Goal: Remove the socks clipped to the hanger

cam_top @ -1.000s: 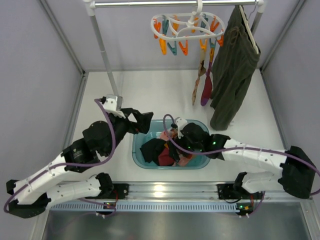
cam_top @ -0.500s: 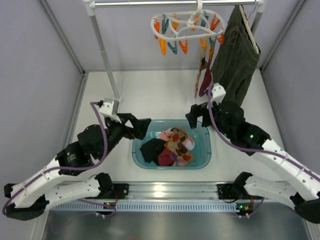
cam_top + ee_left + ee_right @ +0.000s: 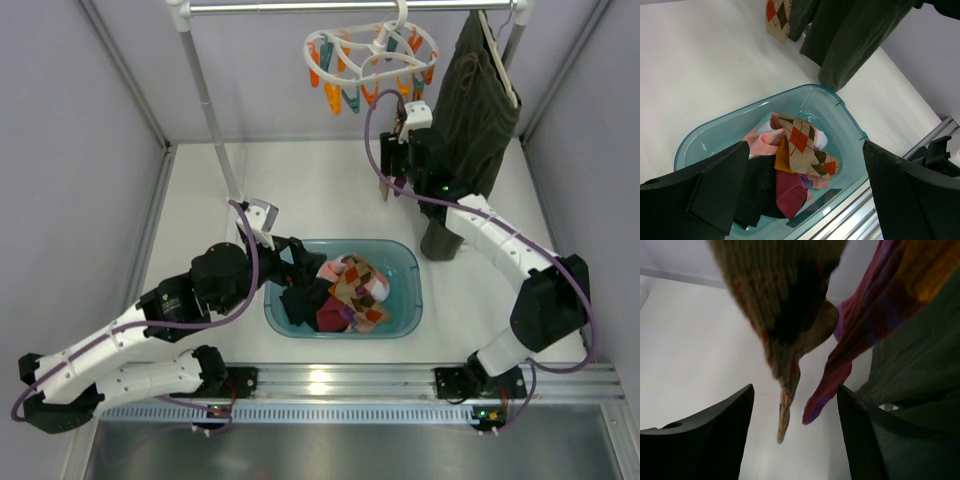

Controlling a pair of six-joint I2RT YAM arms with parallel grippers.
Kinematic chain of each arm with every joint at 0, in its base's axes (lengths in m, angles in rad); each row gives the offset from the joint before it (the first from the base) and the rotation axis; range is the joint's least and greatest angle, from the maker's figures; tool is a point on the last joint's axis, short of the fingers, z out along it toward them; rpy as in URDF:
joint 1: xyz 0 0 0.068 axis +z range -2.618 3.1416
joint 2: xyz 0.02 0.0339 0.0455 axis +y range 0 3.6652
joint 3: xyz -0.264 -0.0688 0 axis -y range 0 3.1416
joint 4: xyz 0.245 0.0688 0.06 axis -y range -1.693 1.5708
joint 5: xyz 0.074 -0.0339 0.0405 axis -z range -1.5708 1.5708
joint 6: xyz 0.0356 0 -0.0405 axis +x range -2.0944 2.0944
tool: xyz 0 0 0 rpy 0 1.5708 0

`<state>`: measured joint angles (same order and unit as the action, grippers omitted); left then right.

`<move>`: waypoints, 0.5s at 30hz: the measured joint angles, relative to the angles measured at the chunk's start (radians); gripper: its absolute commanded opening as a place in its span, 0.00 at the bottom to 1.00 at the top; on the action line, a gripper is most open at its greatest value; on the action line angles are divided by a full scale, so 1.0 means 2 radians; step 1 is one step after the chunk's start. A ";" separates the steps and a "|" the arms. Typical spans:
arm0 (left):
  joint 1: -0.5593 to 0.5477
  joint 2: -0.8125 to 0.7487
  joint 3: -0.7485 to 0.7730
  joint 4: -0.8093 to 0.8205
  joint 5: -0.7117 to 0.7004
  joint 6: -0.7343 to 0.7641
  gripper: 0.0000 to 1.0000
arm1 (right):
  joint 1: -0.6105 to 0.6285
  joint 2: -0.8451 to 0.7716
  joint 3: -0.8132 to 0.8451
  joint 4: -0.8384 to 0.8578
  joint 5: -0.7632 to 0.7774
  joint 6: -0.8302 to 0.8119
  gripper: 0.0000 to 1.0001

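Observation:
The white ring hanger (image 3: 370,50) with orange and teal clips hangs from the top rail. Two socks dangle from it, an argyle one (image 3: 785,325) and a red-and-purple one (image 3: 840,365). My right gripper (image 3: 391,168) is raised to them. In the right wrist view the gripper (image 3: 796,407) stands open, with both sock toes hanging between its fingers (image 3: 705,440), untouched as far as I can see. More socks (image 3: 340,290) lie in the teal basin (image 3: 408,262): pink, black, dark red and argyle (image 3: 802,137). My left gripper (image 3: 288,262) hovers open and empty over the basin's left side (image 3: 805,146).
A dark olive garment (image 3: 465,120) hangs on a pale hanger right beside the clipped socks, touching my right arm's side. A metal rack pole (image 3: 212,120) stands at the back left. Grey walls close in both sides.
My right arm has risen from the basin to the hanging socks, leaving an argyle sock in the basin. My left gripper has shifted right, over the basin's edge.

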<state>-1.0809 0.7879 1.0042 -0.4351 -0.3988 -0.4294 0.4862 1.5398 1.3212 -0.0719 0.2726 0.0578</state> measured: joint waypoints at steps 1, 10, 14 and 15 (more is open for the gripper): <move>0.000 0.001 0.000 0.000 0.004 -0.001 0.99 | -0.003 0.010 0.006 0.010 0.001 -0.004 0.52; 0.000 0.010 0.022 -0.005 0.042 -0.003 0.99 | -0.005 0.062 0.027 0.067 0.002 -0.035 0.00; 0.000 0.027 0.075 -0.011 0.046 0.005 0.99 | 0.002 0.061 0.019 0.094 0.004 -0.037 0.00; 0.000 0.036 0.096 -0.010 0.044 0.009 0.99 | 0.006 0.058 0.012 0.103 0.004 -0.037 0.00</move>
<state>-1.0809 0.8604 1.1969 -0.4561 -0.3103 -0.4122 0.4973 1.6550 1.3449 0.1337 0.2806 -0.0154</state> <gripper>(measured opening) 0.985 0.009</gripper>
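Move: Hanging about 5 cm ahead of the right hand, a touch left and level with it, is the argyle sock. The maroon sock hangs some 4 cm to the right of the argyle sock and slightly farther out; the trousers hang about 15 cm to the hand's right and 5 cm ahead. From the left hand, the argyle sock is some 32 cm ahead, 20 cm to the right and a little lower. Reaching forward about 3.5 cm into the argyle sock, the right hand shuts its part-open fingers fully and pinches the cloth between the tips, then keeps hold while easing some 2 cm left and tipping its fingers slightly up. The left hand, wide open and empty, slips a little to the right and back near the tray, then lifts about 6 cm. ##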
